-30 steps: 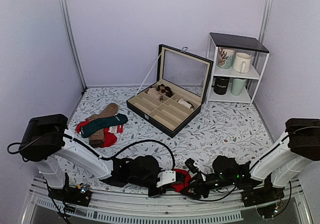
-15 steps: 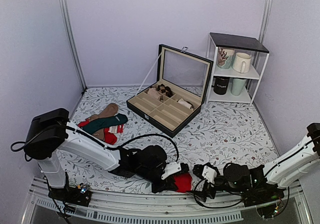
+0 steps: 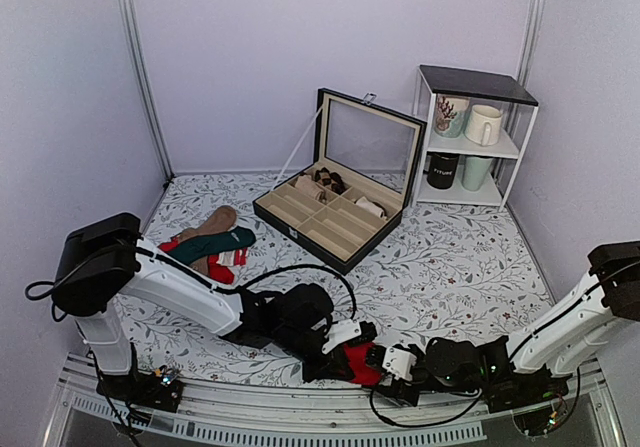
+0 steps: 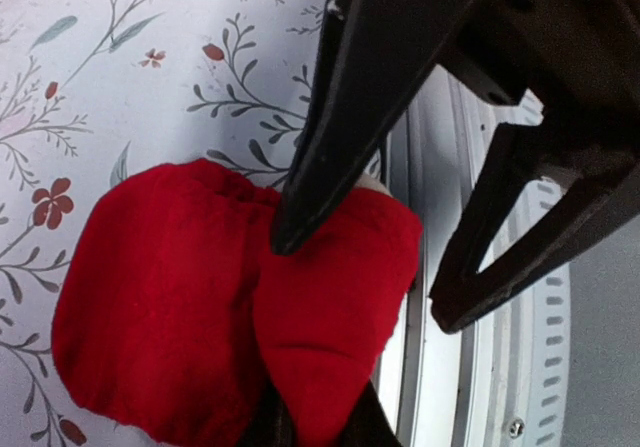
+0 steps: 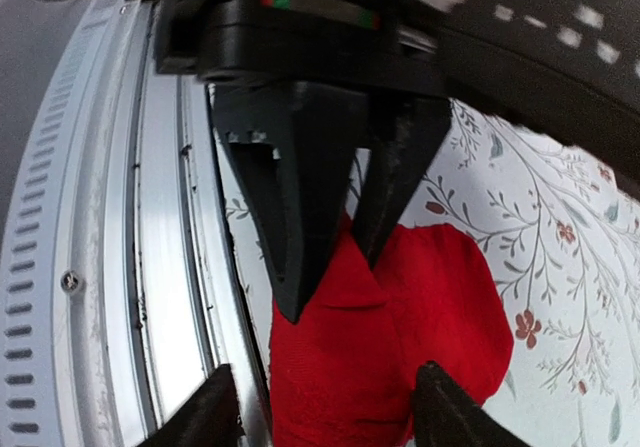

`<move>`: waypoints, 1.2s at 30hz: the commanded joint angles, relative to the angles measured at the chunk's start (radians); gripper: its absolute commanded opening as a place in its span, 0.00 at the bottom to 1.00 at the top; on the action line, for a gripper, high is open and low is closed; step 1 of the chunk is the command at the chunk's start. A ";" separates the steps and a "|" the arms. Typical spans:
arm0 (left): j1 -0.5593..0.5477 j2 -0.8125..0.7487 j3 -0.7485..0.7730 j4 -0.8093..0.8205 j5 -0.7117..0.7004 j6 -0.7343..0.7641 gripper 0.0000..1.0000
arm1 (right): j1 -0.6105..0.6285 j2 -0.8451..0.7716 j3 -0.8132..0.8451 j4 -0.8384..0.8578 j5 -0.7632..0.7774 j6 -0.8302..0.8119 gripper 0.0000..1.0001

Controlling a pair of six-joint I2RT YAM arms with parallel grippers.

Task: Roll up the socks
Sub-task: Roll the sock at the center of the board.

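Note:
The socks (image 3: 363, 367) are a bright red fuzzy bundle lying at the table's near edge, right by the metal rail. My left gripper (image 3: 338, 359) is shut on a fold of them. In the left wrist view the socks (image 4: 200, 307) bulge up from between my left gripper (image 4: 318, 419) at the bottom. My right gripper (image 3: 384, 365) faces it from the right. In the right wrist view the right gripper (image 5: 330, 407) stands open astride the socks (image 5: 400, 327), one finger over the rail and one over the red cloth.
A metal rail (image 3: 300, 422) runs along the near edge, just beside the bundle. Other socks are piled (image 3: 205, 247) at the left. An open black compartment box (image 3: 335, 212) sits mid-table. A white shelf with mugs (image 3: 470, 137) stands at the back right.
The right gripper drew away to the right, then came back left and now straddles the socks. The left gripper stayed in about the same place and kept its hold on them.

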 commanded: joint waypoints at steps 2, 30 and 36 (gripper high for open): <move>0.006 0.065 -0.039 -0.186 -0.008 -0.008 0.00 | 0.007 0.058 0.039 -0.003 0.006 0.058 0.52; -0.113 -0.199 -0.299 0.475 -0.286 0.291 0.55 | -0.198 0.137 -0.060 -0.141 -0.456 0.609 0.00; -0.131 -0.123 -0.292 0.504 -0.315 0.320 0.59 | -0.212 0.216 -0.037 -0.120 -0.520 0.621 0.00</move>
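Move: The left gripper already pinches the left end of the rolled part of the red sock, whose middle lies about 3 cm to its right, 1 cm ahead and level. From the open right gripper, that roll is some 3 cm left and 2 cm below, neither ahead nor back. The still-flat sock end lies about 5 cm ahead of the left gripper and 3 cm right, on the board. The metal rail runs 5 cm behind it. Ease the right gripper about 1 cm left and down, shut it on the roll's right end, and keep that pinch while turning the wrist some 40 degrees so its fingertips swing back, rolling towards the flat end. Once it grips, open the left fingers off the roll, lift them about 7 cm, first forward, then back, fingertips swinging forward, and lower them some 4 cm, still open, over the left end. ##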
